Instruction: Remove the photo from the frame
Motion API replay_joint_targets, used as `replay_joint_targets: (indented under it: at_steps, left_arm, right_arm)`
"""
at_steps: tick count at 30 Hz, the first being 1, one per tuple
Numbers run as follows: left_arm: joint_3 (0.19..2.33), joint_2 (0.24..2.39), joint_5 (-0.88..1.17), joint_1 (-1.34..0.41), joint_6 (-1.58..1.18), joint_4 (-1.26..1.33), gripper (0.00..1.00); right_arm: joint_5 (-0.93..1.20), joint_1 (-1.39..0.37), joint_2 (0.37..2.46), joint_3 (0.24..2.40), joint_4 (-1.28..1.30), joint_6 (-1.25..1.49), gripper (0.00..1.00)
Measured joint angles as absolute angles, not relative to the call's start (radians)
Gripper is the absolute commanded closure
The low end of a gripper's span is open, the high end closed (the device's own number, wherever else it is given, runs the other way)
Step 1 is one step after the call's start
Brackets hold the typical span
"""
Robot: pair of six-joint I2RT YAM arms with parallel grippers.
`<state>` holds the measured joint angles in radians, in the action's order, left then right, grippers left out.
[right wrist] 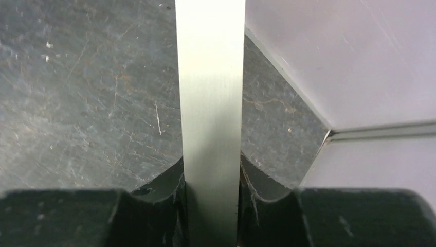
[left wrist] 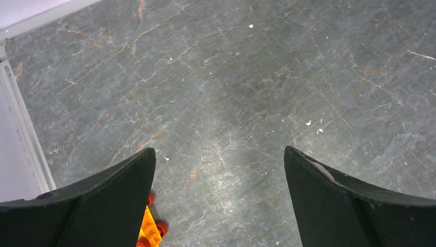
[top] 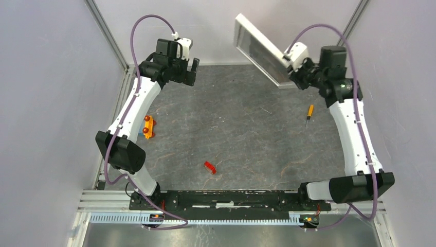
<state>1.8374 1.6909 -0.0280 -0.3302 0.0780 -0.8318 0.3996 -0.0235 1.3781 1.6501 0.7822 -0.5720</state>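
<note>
My right gripper (top: 288,64) is shut on the frame (top: 259,49) and holds it tilted in the air over the table's back right. The frame has a white border around a dark grey pane; I cannot make out the photo in it. In the right wrist view the frame's pale edge (right wrist: 211,92) runs straight up from between my closed fingers (right wrist: 169,195), with the gripper (right wrist: 211,190) clamped on it. My left gripper (top: 191,71) is open and empty above the back left of the table. In the left wrist view the gripper (left wrist: 220,154) has mostly bare table between its fingers.
An orange toy with red wheels (top: 148,126) lies at the left, partly under my left finger (left wrist: 149,231). A red brick (top: 209,167) lies near the front centre. An orange-handled screwdriver (top: 309,111) lies at the right. Grey walls close in the table (top: 231,118).
</note>
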Motion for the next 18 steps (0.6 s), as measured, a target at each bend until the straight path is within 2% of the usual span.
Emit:
replay_joint_targets:
  at_steps: [10, 18]
  left_arm:
    - [1.821, 1.682, 0.003, -0.245, 0.022, -0.84, 0.0]
    - [1.684, 1.613, 0.074, -0.131, -0.032, -0.844, 0.0]
  right_arm:
    - [0.078, -0.414, 1.297, 1.394, 0.636, -0.764, 1.0]
    - [-0.104, -0.618, 1.161, 1.037, 0.436, -0.856, 1.0]
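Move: The photo frame is already in my right gripper, hanging roughly upright, its middle some 12 cm ahead, 7 cm left and 16 cm below. I bring it to the open table middle, about 22 cm left, 4 cm farther out and 33 cm down; the screwdriver lies level with my hand, 8 cm right, the red clip 24 cm back and 32 cm left. From my left hand, that spot is 17 cm right, level ahead, 28 cm below. Keeping my right fingers pinched on the frame's rail, I swing it about 11 cm left and as far down, drawing back some 6 cm, towards the table's middle. My right wrist rolls its left side down about 25 degrees and turns counter-clockwise. My open, empty left hand gives way about 7 cm to the left, sinking slightly late on. ##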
